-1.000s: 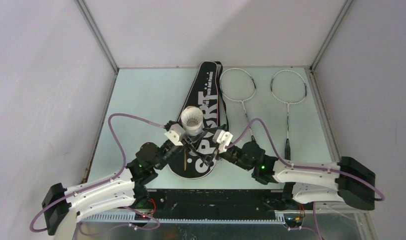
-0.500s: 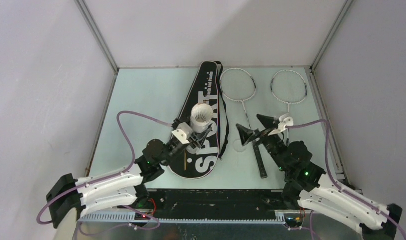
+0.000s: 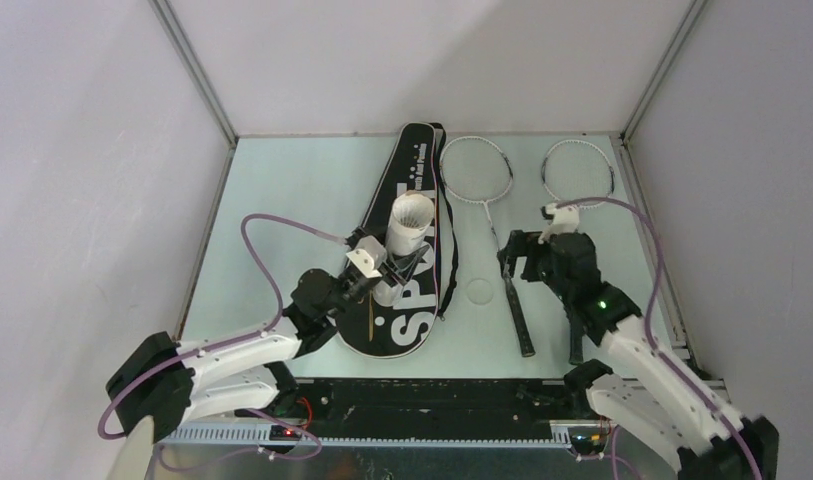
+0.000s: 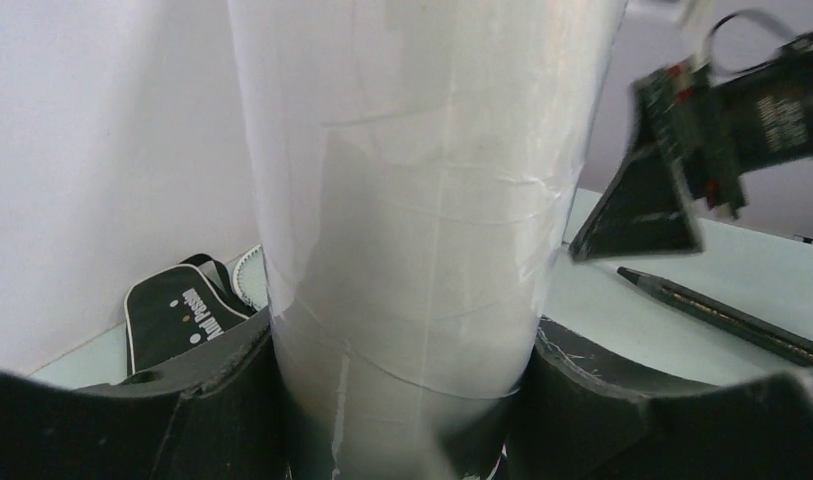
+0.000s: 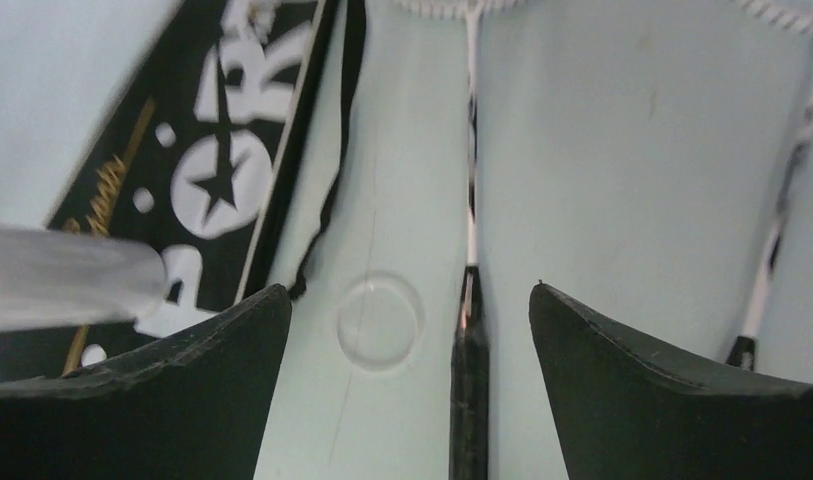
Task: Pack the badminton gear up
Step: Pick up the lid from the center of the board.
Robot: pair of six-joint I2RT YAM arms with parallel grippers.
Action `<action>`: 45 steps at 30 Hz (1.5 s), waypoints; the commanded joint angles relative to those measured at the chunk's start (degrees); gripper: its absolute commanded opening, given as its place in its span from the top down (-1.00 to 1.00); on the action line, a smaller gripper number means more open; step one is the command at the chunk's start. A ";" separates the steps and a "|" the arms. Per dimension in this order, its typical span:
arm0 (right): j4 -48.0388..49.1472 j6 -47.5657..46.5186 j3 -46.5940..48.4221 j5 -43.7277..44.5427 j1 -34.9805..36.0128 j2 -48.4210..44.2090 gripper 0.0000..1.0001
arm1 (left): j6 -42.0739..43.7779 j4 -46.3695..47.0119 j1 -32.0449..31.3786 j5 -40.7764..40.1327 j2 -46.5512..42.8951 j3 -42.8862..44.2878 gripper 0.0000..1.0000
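Note:
My left gripper [image 3: 390, 268] [image 4: 407, 385] is shut on the long white tube [image 3: 406, 232] [image 4: 422, 200], holding it nearly upright over the black "SPORT" bag [image 3: 414, 170] [image 4: 172, 310] [image 5: 212, 150]. Two silver rackets lie right of the bag. My right gripper [image 3: 527, 250] [image 5: 410, 290] hangs open above the left racket [image 3: 479, 170], whose black handle [image 5: 469, 390] [image 4: 722, 315] lies between the fingers, untouched. The right racket [image 3: 579, 170] [image 5: 777, 240] is partly hidden by the right arm.
A clear round lid [image 3: 478, 291] [image 5: 379, 320] lies on the pale green table [image 3: 282, 200] between the bag and the left racket's handle. Metal-framed walls close in the table on the left, far and right sides.
My right arm has swung right, away from the tube, and now hovers over the left racket's handle. The left gripper has kept its hold and stood the tube more upright.

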 commanded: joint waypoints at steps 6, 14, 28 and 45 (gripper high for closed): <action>-1.68 -0.26 5.15 -7.02 3.39 19.68 -0.70 | -0.36 -3.52 1.12 4.86 -0.07 -2.28 0.19; 2.36 -9.93 7.56 -5.51 13.37 33.09 -0.48 | -1.27 -5.90 1.07 5.23 -3.58 -4.46 0.18; 0.83 -11.07 14.69 -6.39 13.60 48.63 0.16 | -0.39 -8.27 1.06 4.26 -6.61 -6.04 0.18; -2.78 -8.40 15.83 2.17 18.59 51.62 0.72 | -0.09 -9.06 1.08 4.88 -5.92 -5.82 0.18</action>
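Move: The lid lies flat on the table about 9 cm to the right hand's left, only about 1 cm ahead of it and some 18 cm below. The near racket's handle stands about 10 cm right of the lid and 8 cm back from it, while the racket bag's middle is some 19 cm left of the lid and 13 cm farther out. From the left hand, which holds the tube, the lid is roughly 21 cm to the right, 3 cm ahead and 26 cm below. The right hand drops about 17 cm while swinging some 10 cm left across the racket to the lid, its fingers tipping some 35 degrees steeper towards the table and turning counter-clockwise, and it closes from wide open to a narrow gap low over the lid's left, near rim, though contact can't be made out. The left hand keeps its grip on the tube and draws it back about 2 cm, drifting slightly left, then holds still. ##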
